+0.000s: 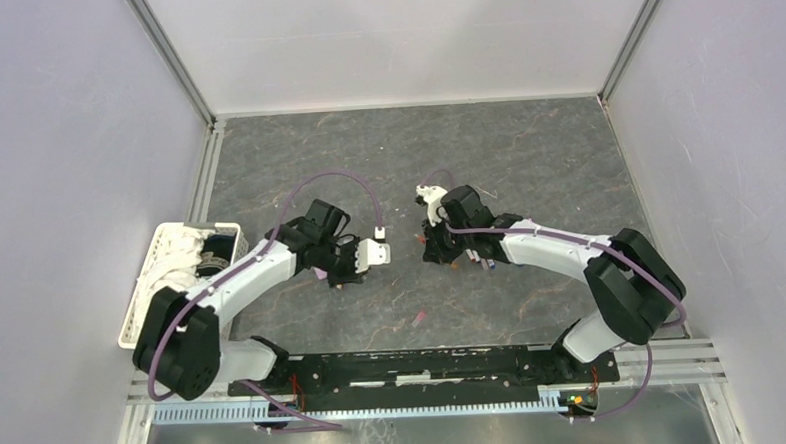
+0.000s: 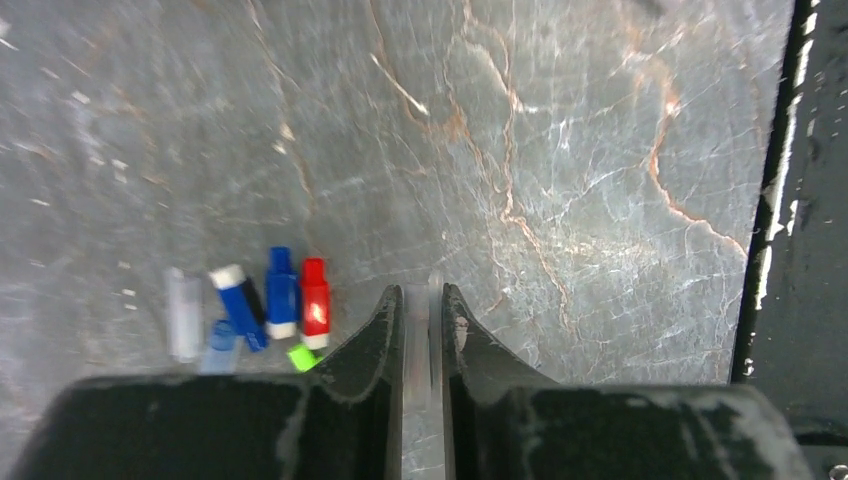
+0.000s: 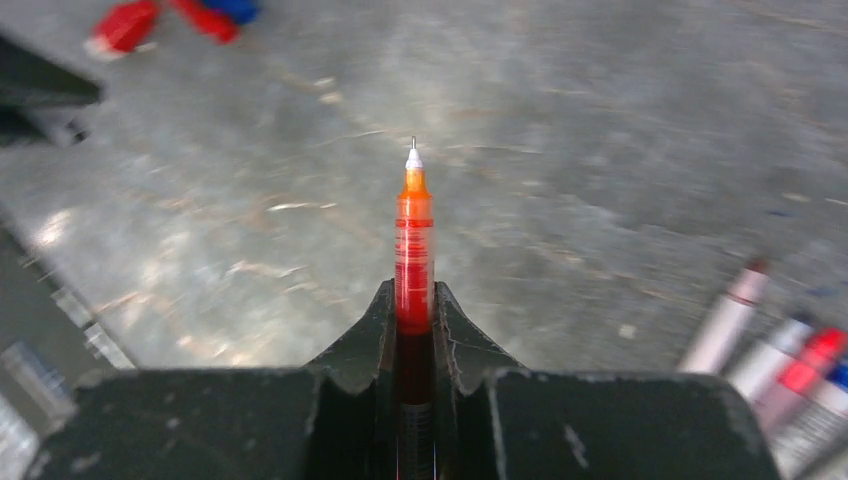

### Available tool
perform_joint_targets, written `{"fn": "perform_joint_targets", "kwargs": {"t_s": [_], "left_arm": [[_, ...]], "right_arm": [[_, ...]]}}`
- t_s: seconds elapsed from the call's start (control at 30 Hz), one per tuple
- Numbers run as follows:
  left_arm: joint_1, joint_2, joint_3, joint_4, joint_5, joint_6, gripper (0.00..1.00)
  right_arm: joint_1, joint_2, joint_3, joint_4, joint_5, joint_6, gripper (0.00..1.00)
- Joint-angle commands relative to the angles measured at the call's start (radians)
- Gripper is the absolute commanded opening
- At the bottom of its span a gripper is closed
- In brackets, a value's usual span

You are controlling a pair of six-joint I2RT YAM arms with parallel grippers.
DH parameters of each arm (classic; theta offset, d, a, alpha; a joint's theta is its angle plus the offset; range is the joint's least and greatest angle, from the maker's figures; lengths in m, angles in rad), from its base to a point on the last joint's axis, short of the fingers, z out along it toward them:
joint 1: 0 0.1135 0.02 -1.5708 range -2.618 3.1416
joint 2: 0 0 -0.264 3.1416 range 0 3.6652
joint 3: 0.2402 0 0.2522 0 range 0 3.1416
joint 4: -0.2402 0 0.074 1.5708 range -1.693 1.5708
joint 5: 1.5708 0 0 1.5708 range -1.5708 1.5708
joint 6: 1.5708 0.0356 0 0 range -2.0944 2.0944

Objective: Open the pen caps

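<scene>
In the right wrist view, my right gripper [image 3: 414, 300] is shut on an orange-red pen [image 3: 414, 240] with its fine tip bare. My left gripper [image 2: 424, 300] is shut on a thin clear pen cap [image 2: 434, 290] that pokes just past the fingertips. Left of that gripper, loose pen caps lie on the table: a red one [image 2: 315, 305], a blue one [image 2: 281, 295], a blue one with a white end [image 2: 238, 300], a clear one [image 2: 183, 315] and a green one [image 2: 302, 357]. From above, the left gripper [image 1: 365, 255] and right gripper [image 1: 432, 248] face each other a short way apart.
More pens [image 3: 727, 318] [image 3: 790, 365] lie to the right of the right gripper, and red [image 3: 125, 25] and blue caps show far off. A white basket [image 1: 186, 261] stands at the table's left edge. A small pink piece [image 1: 419, 318] lies near the front rail [image 1: 425, 366].
</scene>
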Motion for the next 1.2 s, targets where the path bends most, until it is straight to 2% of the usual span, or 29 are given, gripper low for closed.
{"fn": "perform_joint_targets", "kwargs": {"t_s": [0.0, 0.17, 0.4, 0.53, 0.7, 0.9, 0.97, 1.0, 1.03, 1.07, 1.1, 1.17], "left_arm": [[-0.018, 0.037, -0.069, 0.176, -0.082, -0.084, 0.24], [-0.028, 0.073, -0.091, 0.229, -0.119, -0.088, 0.33], [-0.058, 0.092, -0.11, 0.275, -0.151, -0.101, 0.35], [-0.062, 0.099, -0.087, 0.27, -0.157, -0.122, 0.35], [-0.061, 0.065, -0.017, 0.196, -0.16, -0.151, 0.4], [-0.061, 0.06, 0.188, 0.042, -0.232, -0.239, 0.47], [-0.06, 0.04, 0.235, 0.003, -0.243, -0.257, 0.59], [-0.059, 0.026, 0.259, -0.008, -0.251, -0.266, 0.61], [-0.058, 0.013, 0.275, -0.019, -0.257, -0.276, 0.75], [-0.056, -0.001, 0.288, -0.029, -0.262, -0.281, 0.77], [-0.053, -0.014, 0.303, -0.036, -0.274, -0.298, 0.94], [-0.042, -0.037, 0.331, -0.047, -0.297, -0.33, 1.0]], "right_arm": [[-0.005, 0.034, -0.008, 0.03, 0.382, -0.009, 0.01], [-0.004, 0.094, -0.011, 0.049, 0.475, -0.002, 0.04], [-0.005, 0.11, -0.034, 0.063, 0.53, 0.016, 0.07], [-0.006, 0.121, -0.047, 0.065, 0.542, 0.021, 0.16], [-0.005, 0.114, -0.068, 0.065, 0.561, 0.026, 0.2], [-0.005, 0.09, -0.071, 0.06, 0.542, 0.041, 0.31], [-0.006, 0.072, -0.082, 0.069, 0.537, 0.048, 0.34], [-0.006, 0.062, -0.087, 0.073, 0.536, 0.05, 0.35], [-0.005, 0.048, -0.09, 0.075, 0.536, 0.052, 0.37], [-0.006, 0.037, -0.092, 0.074, 0.535, 0.053, 0.38], [-0.006, 0.021, -0.094, 0.074, 0.531, 0.054, 0.4], [-0.005, -0.011, -0.088, 0.07, 0.523, 0.057, 0.45]]}}
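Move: Some 5 cm ahead, 6 cm to the right and 5 cm below the right hand is the bare spot for its uncapped red-orange pen; from that spot a pink pen lies about 5 cm to the right and a white pen 7 cm, both level with it. The left hand's clear cap goes nearly straight down, some 5 cm below; from that hand a red cap lies 6 cm ahead and 1 cm left, a green cap 6 cm ahead and 4 cm left. Swinging forward, right and down about 5 cm each way, the right hand takes its pen to the table beside the pen row, turning some 20 degrees clockwise with its fingers steepening, then stays low and partly opens to release it. The left hand sinks about 4.5 cm, parting its fingers to free the clear cap, then climbs some 12 cm and forward over the caps, opening wide. ##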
